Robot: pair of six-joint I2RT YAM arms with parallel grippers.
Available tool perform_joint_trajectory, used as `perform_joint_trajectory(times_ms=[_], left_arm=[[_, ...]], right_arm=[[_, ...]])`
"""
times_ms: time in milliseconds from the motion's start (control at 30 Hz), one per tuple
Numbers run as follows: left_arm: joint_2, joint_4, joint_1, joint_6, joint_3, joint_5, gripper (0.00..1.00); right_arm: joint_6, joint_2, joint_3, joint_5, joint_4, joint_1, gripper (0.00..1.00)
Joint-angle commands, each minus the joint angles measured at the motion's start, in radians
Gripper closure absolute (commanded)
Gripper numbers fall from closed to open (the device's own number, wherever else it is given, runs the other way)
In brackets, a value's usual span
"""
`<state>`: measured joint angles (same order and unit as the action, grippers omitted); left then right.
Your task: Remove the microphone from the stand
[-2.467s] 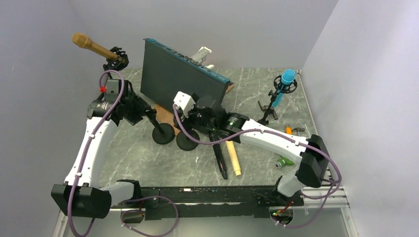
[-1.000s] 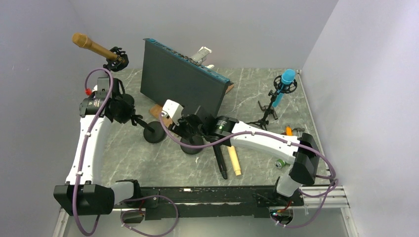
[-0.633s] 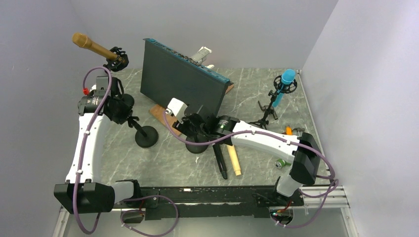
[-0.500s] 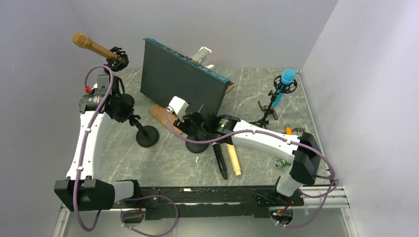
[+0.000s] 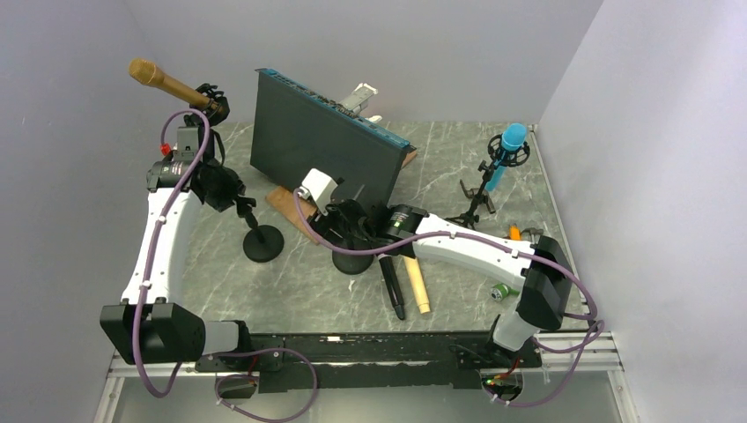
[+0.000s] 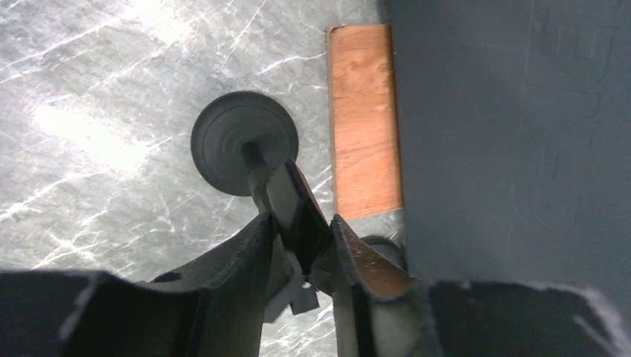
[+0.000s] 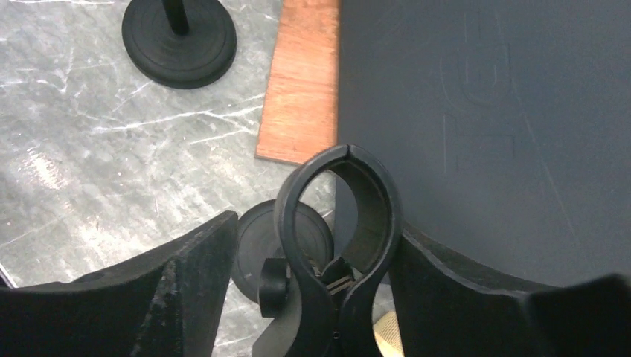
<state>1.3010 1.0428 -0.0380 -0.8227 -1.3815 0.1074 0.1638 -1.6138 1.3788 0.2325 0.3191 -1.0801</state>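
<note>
Two black stands [image 5: 262, 244] [image 5: 352, 262] with round bases stand at mid table. My left gripper [image 5: 236, 201] is shut on the top clip of the left stand; in the left wrist view the clip [image 6: 298, 212] sits pinched between the fingers, above the round base [image 6: 244, 141]. My right gripper [image 5: 339, 225] is open round the empty ring clip [image 7: 338, 223] of the right stand, with a gap at its left finger. A black microphone [image 5: 391, 284] lies on the table beside that stand.
A gold microphone [image 5: 166, 82] sits in a mount at far left. A blue microphone [image 5: 506, 150] stands on a tripod at far right. A big dark panel [image 5: 326, 141] leans behind a wooden board [image 5: 295, 207]. A beige stick [image 5: 416, 282] lies by the black microphone.
My left gripper has dragged its stand leftward, away from the other stand. The right stand shifted slightly right and nearer with my right gripper.
</note>
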Motion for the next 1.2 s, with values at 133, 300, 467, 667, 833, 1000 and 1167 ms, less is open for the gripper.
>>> perform_joint_trajectory(times_ms=[133, 300, 467, 667, 833, 1000, 1167], left_arm=[[-0.022, -0.035, 0.0, 0.112, -0.08, 0.04, 0.46], [-0.047, -0.026, 0.0, 0.133, -0.123, 0.09, 0.44], [-0.067, -0.004, 0.0, 0.149, -0.182, 0.142, 0.44], [-0.084, -0.142, 0.0, 0.248, -0.253, -0.013, 0.52], [-0.055, -0.242, -0.007, 0.237, -0.323, -0.083, 0.49], [-0.031, -0.386, -0.056, 0.193, -0.32, -0.189, 0.47], [-0.004, -0.496, -0.125, 0.051, -0.299, -0.322, 0.46]], right_arm=[[-0.03, 0.001, 0.084, 0.017, -0.028, 0.003, 0.16], [-0.027, 0.01, 0.125, -0.013, -0.027, 0.003, 0.1], [-0.036, 0.022, 0.171, -0.03, 0.001, 0.002, 0.08], [-0.081, 0.131, 0.111, -0.079, -0.05, 0.003, 0.05], [-0.101, 0.232, 0.051, -0.102, -0.071, 0.005, 0.02], [-0.115, 0.364, -0.048, -0.094, -0.097, 0.01, 0.0], [-0.138, 0.461, -0.138, -0.071, -0.111, 0.021, 0.0]])
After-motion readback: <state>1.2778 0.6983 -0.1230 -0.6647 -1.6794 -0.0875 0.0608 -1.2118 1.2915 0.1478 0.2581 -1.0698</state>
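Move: My left fingers are still round the top of the left stand. From that hand the middle of the brown microphone is about 16 cm ahead, 9 cm left and 9 cm higher; its stand base is some 16 cm ahead and 10 cm left, on the table, and the dark panel 14 cm ahead, 19 cm right. From my right hand, at the middle stand's clip, that microphone is roughly 20 cm ahead and 34 cm left. I open both hands and come clear of the two stands. My left hand climbs straight up at first, then up and forward towards the brown microphone, about 19 cm up in all, fingers half open and tipping up nearly 40 degrees. My right hand opens wide and rises some 14 cm, then also draws back and right from the middle stand, its left side rolling up. ##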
